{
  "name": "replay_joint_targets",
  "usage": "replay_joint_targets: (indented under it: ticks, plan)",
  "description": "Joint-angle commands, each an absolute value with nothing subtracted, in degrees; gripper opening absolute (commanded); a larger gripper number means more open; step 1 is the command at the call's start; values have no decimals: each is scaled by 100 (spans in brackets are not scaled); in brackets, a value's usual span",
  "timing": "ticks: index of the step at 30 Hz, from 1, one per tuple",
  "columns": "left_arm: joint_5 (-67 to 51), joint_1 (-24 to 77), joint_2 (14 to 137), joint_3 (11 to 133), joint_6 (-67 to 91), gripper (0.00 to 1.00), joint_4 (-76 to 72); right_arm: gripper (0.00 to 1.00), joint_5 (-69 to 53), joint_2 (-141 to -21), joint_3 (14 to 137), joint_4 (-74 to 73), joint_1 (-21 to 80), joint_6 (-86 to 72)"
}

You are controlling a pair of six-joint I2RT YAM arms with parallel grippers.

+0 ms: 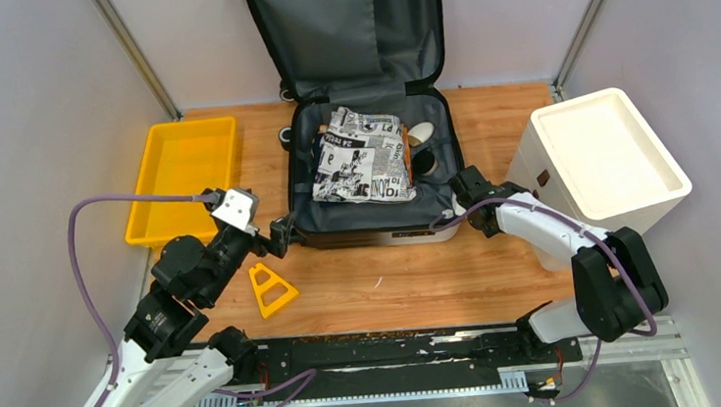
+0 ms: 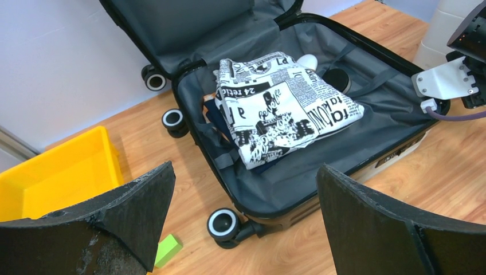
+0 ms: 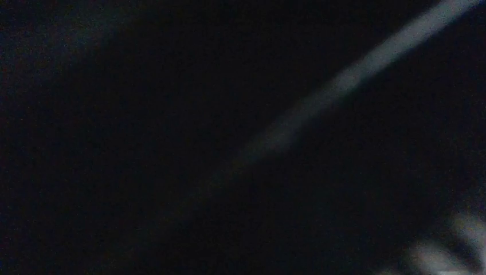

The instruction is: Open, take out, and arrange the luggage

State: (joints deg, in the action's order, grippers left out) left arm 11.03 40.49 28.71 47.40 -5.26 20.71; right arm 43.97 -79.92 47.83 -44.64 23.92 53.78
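Note:
The luggage [image 1: 376, 227] lies open at the back middle of the table, its lid [image 1: 351, 27] leaning on the wall, and it also shows in the left wrist view [image 2: 298, 177]. A folded newspaper-print garment [image 1: 360, 156] [image 2: 286, 109] lies inside on dark clothing, beside a white item [image 1: 419, 134] and a black round item [image 1: 424, 163]. My left gripper [image 1: 281, 235] [image 2: 245, 169] is open and empty at the case's front-left corner, above a wheel [image 2: 223, 224]. My right gripper [image 1: 461, 183] is at the case's right front rim. Its wrist view is almost black, so its fingers are hidden.
A yellow tray [image 1: 181, 170] stands left of the case. A white bin [image 1: 609, 157] stands at the right. A yellow triangular piece [image 1: 271, 288] lies on the wood near my left arm, with a small green block [image 2: 168, 250] beside it.

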Motion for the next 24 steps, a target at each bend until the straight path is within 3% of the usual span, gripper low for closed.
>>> replay_joint_targets:
  ticks: [1, 5, 9, 13, 18, 24]
  plan:
    - [1031, 4061, 2802, 4799, -440, 100, 1881, 52, 4851, -7894, 4711, -4182, 2273, 5780]
    - [1028, 4061, 2756, 4792, -432, 100, 1870, 49, 4979, -7952, 4745, -4160, 2217, 5774]
    - [1013, 4062, 2729, 4794, -418, 100, 1861, 40, 5083, -7931, 4768, -4159, 2178, 5789]
    - [990, 4059, 2714, 4790, -409, 100, 1853, 25, 5096, -7887, 4756, -4157, 2146, 5818]
    - [978, 4061, 2692, 4790, -407, 100, 1854, 1, 5162, -7873, 4787, -4149, 2136, 5832]
    - [995, 4061, 2696, 4786, -404, 100, 1848, 0, 5018, -7820, 4880, -4144, 2309, 5776]
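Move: My right fingers, half open and angled down to the right, are close to the white drawer box: its drawer front is about 2 cm ahead and 2 cm right, roughly level, with the visible brown handle some 6 cm above that spot. The suitcase's near right corner lies around 15 cm left and 5 cm back, level; its black-lidded jar, 23 cm left, 9 cm ahead, 5 cm below. From my left hand the drawer front is about 53 cm right, 8 cm ahead, 21 cm lower. I bring my right fingers from half open to practically shut beside the drawer front while easing the hand about 1.5 cm forward and 1 cm up, then hold there. The wrist tips up only a few degrees. Whether the fingers catch a handle can't be seen. ##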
